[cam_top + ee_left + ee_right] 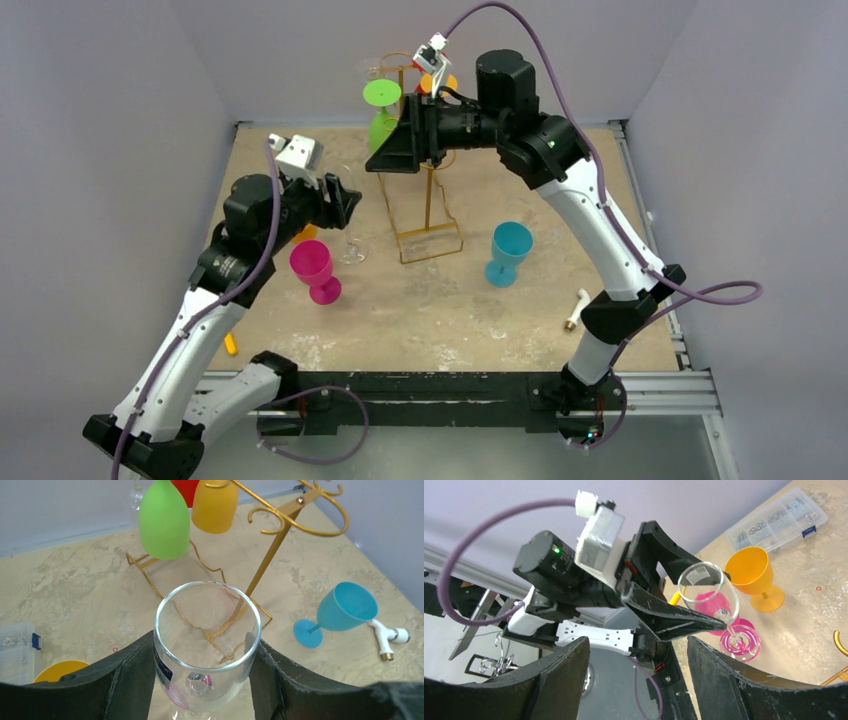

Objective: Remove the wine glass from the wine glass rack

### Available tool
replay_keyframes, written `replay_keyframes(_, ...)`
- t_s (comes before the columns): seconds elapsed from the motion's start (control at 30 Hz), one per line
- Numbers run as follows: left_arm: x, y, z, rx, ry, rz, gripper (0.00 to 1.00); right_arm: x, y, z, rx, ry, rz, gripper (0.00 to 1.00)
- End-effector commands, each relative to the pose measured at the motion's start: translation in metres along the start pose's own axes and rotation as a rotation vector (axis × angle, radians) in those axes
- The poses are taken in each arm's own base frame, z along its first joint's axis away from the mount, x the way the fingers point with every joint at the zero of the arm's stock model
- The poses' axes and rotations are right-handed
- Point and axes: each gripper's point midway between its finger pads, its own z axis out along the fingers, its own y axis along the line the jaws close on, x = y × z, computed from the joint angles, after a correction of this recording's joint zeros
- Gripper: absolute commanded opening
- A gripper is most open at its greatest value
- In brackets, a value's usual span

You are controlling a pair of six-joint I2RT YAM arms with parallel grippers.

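A clear wine glass (207, 645) is upright between my left gripper's (206, 646) fingers, which press on both sides of its bowl. In the top view its foot (352, 251) is left of the gold wine glass rack (430, 200); it is in the air and does not touch the table. My left gripper (338, 200) is well above the table. Green (164, 522), red and orange (215, 505) glasses hang upside down from the rack's hook arms. My right gripper (395, 145) hangs high beside the green glass (382, 128). In its wrist view the right gripper (638, 647) is open with nothing between the fingers.
A pink glass (313, 268) stands close to my left arm and a blue glass (508, 250) right of the rack's base. An orange glass (751, 575) and a clear parts box (779, 520) are at the left. A white fitting (577, 308) lies front right. Grey walls enclose the table.
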Motion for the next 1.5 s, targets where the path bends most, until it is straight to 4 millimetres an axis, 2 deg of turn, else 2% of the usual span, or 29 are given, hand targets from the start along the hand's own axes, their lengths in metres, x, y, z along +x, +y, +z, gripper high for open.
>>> replay_keyframes(0.0,-0.041,-0.003,-0.004,0.008,-0.221,0.129,0.0,-0.013,0.019,-0.017,-0.018,-0.061,-0.064,0.7)
replay_keyframes(0.33,-0.033,-0.004,0.005,0.024,-0.276,0.124,0.0,-0.016,0.016,-0.016,-0.017,-0.059,-0.058,0.7)
replay_keyframes(0.37,-0.039,-0.007,0.006,0.045,-0.316,0.133,0.0,-0.016,0.015,-0.016,-0.017,-0.059,-0.057,0.7)
replay_keyframes(0.77,-0.025,-0.008,0.023,0.082,-0.424,0.143,0.0,-0.013,0.011,-0.017,-0.003,-0.055,-0.048,0.69)
replay_keyframes(1.17,0.018,0.007,0.048,0.045,-0.386,0.136,0.0,-0.009,0.006,-0.018,0.011,-0.038,-0.031,0.69)
replay_keyframes(1.33,0.034,0.018,0.049,0.004,-0.38,0.103,0.0,-0.007,0.004,-0.018,0.018,-0.03,-0.021,0.69)
replay_keyframes(1.47,0.046,0.018,0.05,0.011,-0.356,0.099,0.0,-0.005,0.002,-0.016,0.02,-0.023,-0.014,0.69)
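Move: The left hand still grips the clear glass's bowl; the clear table spot for its foot lies about 4 cm ahead, 2 cm to the right and 26 cm below. From that hand, the pink glass stands roughly 6 cm back and 8 cm left, the orange glass 3 cm ahead and 12 cm left, the rack 10 cm ahead and 12 cm right. For the right hand, the spot is some 7 cm ahead, 4 cm left and 38 cm down. The left hand keeps its grip, lowering the clear glass about 9 cm and slightly forward, fingers tipping up 15 degrees. ##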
